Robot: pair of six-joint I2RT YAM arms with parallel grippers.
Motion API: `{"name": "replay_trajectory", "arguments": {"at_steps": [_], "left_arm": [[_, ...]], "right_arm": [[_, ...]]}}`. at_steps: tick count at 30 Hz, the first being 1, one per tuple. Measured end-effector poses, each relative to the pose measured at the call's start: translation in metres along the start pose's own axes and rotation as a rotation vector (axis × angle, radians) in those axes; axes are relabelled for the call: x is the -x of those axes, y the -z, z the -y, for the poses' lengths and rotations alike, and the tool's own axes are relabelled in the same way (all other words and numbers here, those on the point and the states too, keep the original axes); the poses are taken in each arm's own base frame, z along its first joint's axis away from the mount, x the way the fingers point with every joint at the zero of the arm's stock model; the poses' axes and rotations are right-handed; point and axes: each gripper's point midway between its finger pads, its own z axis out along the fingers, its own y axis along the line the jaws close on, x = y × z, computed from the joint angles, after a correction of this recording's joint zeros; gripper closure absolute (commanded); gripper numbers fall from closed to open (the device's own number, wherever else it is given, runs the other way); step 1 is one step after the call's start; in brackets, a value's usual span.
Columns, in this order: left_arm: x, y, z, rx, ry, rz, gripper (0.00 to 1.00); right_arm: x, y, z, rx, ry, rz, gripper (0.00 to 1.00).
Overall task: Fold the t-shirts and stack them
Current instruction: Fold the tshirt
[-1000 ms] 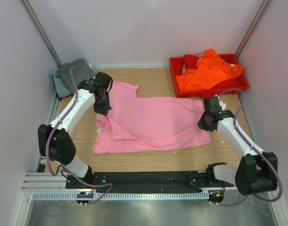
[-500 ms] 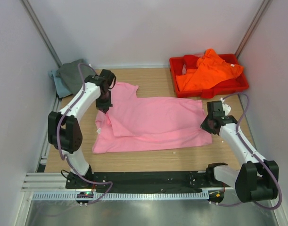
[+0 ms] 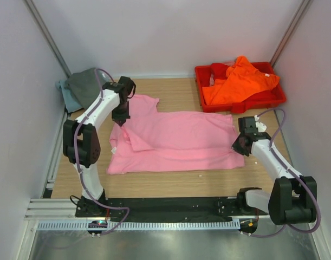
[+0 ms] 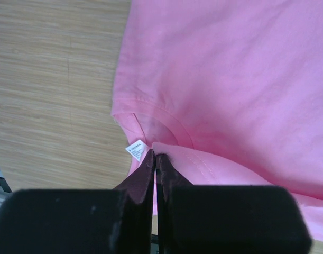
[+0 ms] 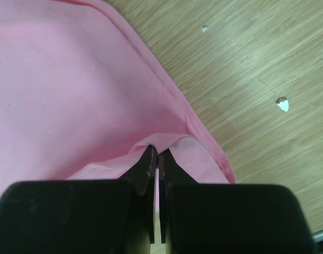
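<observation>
A light pink t-shirt (image 3: 181, 138) lies spread across the middle of the wooden table, with its near part doubled over. My left gripper (image 3: 122, 121) is at the shirt's left end by the collar. In the left wrist view it (image 4: 156, 155) is shut on a pink hem beside a white label (image 4: 135, 150). My right gripper (image 3: 240, 145) is at the shirt's right edge. It (image 5: 158, 151) is shut on a raised pink fold. A bright orange t-shirt (image 3: 238, 81) is heaped in the red tray. Dark grey (image 3: 86, 82) and pale blue-grey (image 3: 64, 92) t-shirts lie at the back left.
The red tray (image 3: 273, 101) stands at the back right corner. White walls close in the table on three sides. Bare wood (image 3: 170, 184) runs between the pink shirt and the black rail at the arm bases. Small white scraps (image 5: 282, 105) lie on the wood near the right gripper.
The left arm's elbow has swung toward the back and its gripper edged back and right with the hem. The right gripper drew slightly right, and the pink shirt lies flatter.
</observation>
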Motion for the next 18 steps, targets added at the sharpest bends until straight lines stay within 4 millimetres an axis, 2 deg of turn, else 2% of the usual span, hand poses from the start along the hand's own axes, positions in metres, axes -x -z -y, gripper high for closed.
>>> {"name": "replay_trajectory", "arguments": {"at_steps": [3, 4, 6, 7, 8, 9, 10, 11, 13, 14, 16, 18], "left_arm": [[0.009, -0.001, 0.0, 0.013, 0.001, 0.014, 1.0], [0.01, -0.002, -0.001, 0.023, -0.001, 0.014, 1.0], [0.011, -0.008, -0.002, 0.039, -0.005, 0.003, 1.0], [0.01, -0.011, -0.002, 0.049, -0.008, -0.006, 0.98], [0.009, -0.015, -0.002, 0.059, -0.011, -0.018, 0.9], [0.008, -0.018, -0.003, 0.067, -0.013, -0.029, 0.73], [0.007, -0.02, -0.004, 0.078, -0.017, -0.042, 0.63], [0.006, -0.021, -0.005, 0.086, -0.014, -0.052, 0.55], [0.005, -0.017, -0.008, 0.097, 0.0, -0.051, 0.19], [0.005, -0.012, -0.009, 0.098, 0.014, -0.043, 0.03], [0.006, 0.003, -0.011, 0.089, 0.05, 0.002, 0.01], [-0.002, 0.028, -0.016, 0.062, 0.091, 0.062, 0.01]], "right_arm": [[0.0, -0.006, 0.004, -0.023, -0.015, -0.015, 0.96], [-0.001, -0.009, 0.005, -0.03, -0.02, -0.02, 0.85], [-0.002, -0.015, 0.006, -0.041, -0.023, -0.034, 0.78], [-0.003, -0.018, 0.007, -0.049, -0.026, -0.042, 0.54], [-0.004, -0.022, 0.008, -0.054, -0.034, -0.054, 0.42], [-0.005, -0.026, 0.009, -0.063, -0.036, -0.066, 0.32], [-0.006, -0.029, 0.01, -0.068, -0.038, -0.074, 0.17], [-0.007, -0.03, 0.012, -0.071, -0.039, -0.08, 0.11], [-0.007, -0.03, 0.012, -0.072, -0.035, -0.085, 0.01], [-0.005, -0.028, 0.012, -0.07, -0.036, -0.084, 0.0], [0.005, -0.019, 0.007, -0.052, -0.04, -0.06, 0.0], [0.024, -0.002, -0.001, -0.01, -0.055, -0.004, 0.0]]}}
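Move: Both hands hold the pink t-shirt's turned edge, over where it is to lie. The left hand's spot on the shirt is straight below by about 8 cm; from that hand the white label is some 9 cm back and 4 cm left, the folded stack 18 cm ahead and 16 cm left. The right's spot is 4 cm below and 1 cm right; the shirt's near right corner is 8 cm back, 4 cm right of that hand, the red box 28 cm ahead, 5 cm right. Both hands let go of the shirt edge they have been pinching and come free. The right sinks about 3 cm towards the table, easing slightly right, while its fingers spread wide; the left edges forward a little, dips under 2 cm and opens as well. Then each rises quickly some 4 cm, the left drawing back, the right going slightly forward. ##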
